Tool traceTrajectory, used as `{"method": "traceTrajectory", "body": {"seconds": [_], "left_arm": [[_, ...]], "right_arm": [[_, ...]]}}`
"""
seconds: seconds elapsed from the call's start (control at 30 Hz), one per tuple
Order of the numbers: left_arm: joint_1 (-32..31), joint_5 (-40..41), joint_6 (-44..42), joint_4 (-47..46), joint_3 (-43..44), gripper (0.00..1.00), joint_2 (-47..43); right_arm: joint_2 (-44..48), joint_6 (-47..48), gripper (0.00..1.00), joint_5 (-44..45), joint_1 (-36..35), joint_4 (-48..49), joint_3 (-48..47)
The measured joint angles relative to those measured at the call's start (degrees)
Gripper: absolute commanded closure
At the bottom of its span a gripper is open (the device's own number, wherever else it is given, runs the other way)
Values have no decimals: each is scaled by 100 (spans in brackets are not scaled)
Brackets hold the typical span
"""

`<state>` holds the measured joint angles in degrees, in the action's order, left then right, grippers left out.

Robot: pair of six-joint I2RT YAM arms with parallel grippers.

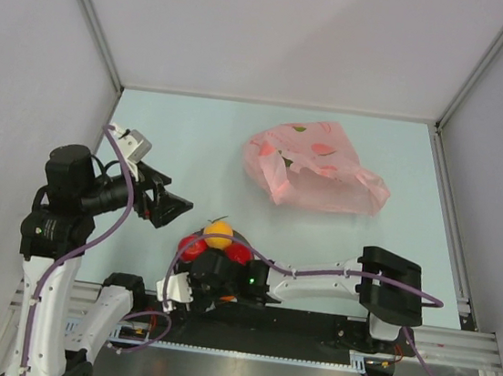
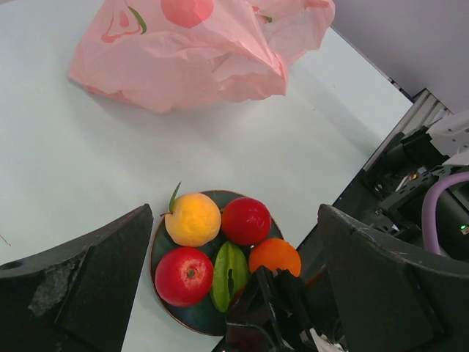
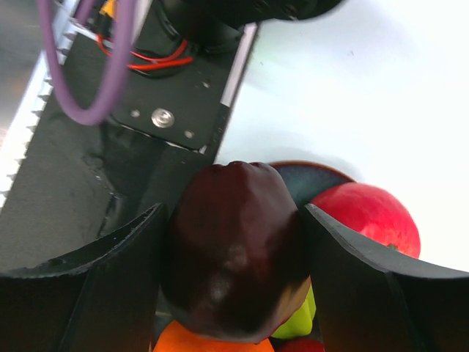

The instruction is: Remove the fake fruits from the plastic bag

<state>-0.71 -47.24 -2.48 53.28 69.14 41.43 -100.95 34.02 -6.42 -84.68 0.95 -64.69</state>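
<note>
The pink plastic bag (image 1: 316,167) lies crumpled at the back right of the table; it also shows in the left wrist view (image 2: 190,51). A dark plate (image 2: 157,246) near the front holds a yellow-orange fruit (image 2: 193,218), two red apples (image 2: 184,275), a green piece (image 2: 229,275) and an orange one (image 2: 274,257). My right gripper (image 3: 233,220) is shut on a dark maroon fruit (image 3: 234,257), just above the plate's near edge (image 3: 308,172); it sits at the plate in the top view (image 1: 216,271). My left gripper (image 1: 176,206) is open and empty, left of the plate.
The black base rail (image 1: 308,323) and metal frame run along the near edge right in front of the plate. Purple cables (image 1: 315,271) trail along both arms. Grey walls enclose the table on three sides.
</note>
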Motion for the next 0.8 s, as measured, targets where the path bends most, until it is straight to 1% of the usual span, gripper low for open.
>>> {"method": "traceTrajectory", "body": {"seconds": [0.17,0.47,0.5,0.57,0.6,0.63,0.67,0.8], "left_arm": [[0,-22,9,-20,-15,0,-2],[0,-103,17,-52,-59,0,15],[0,-105,17,-59,-59,0,15],[0,-109,48,-83,-59,0,20],[0,-114,57,-98,-59,0,20],[0,-118,63,-116,-59,0,22],[0,-122,72,-140,-59,0,26],[0,-144,105,-179,-59,0,55]], "right_arm": [[-11,-105,43,66,98,103,63],[-66,-122,27,87,109,186,94],[-66,-122,22,87,105,188,94],[-66,-120,18,98,101,186,94],[-66,-109,7,105,101,186,96],[-66,-101,2,103,98,186,101],[-66,-90,0,105,92,186,105],[-66,-72,0,125,79,173,111]]}}
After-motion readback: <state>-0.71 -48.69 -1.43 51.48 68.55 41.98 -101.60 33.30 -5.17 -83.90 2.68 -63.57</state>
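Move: Just ahead by about 1 cm and some 4 cm below the right hand, level sideways, is the free spot on the plate's near side for the dark fruit it holds. The orange fruit sits about 1 cm ahead and 7 cm right of that hand, the green pepper 5 cm ahead and 3 right, the left red fruit 10 cm ahead and 2 left, all around 3 to 4 cm lower. From the left hand the spot lies roughly 11 cm back, level sideways, and 27 below. Easing the held dark fruit about 1 cm forward over the free spot beside the orange fruit, the right hand sinks a little, just under 1 cm in all, and stays there nearly still. Its fingers then spread from their grip to fully open, letting go of the fruit. ##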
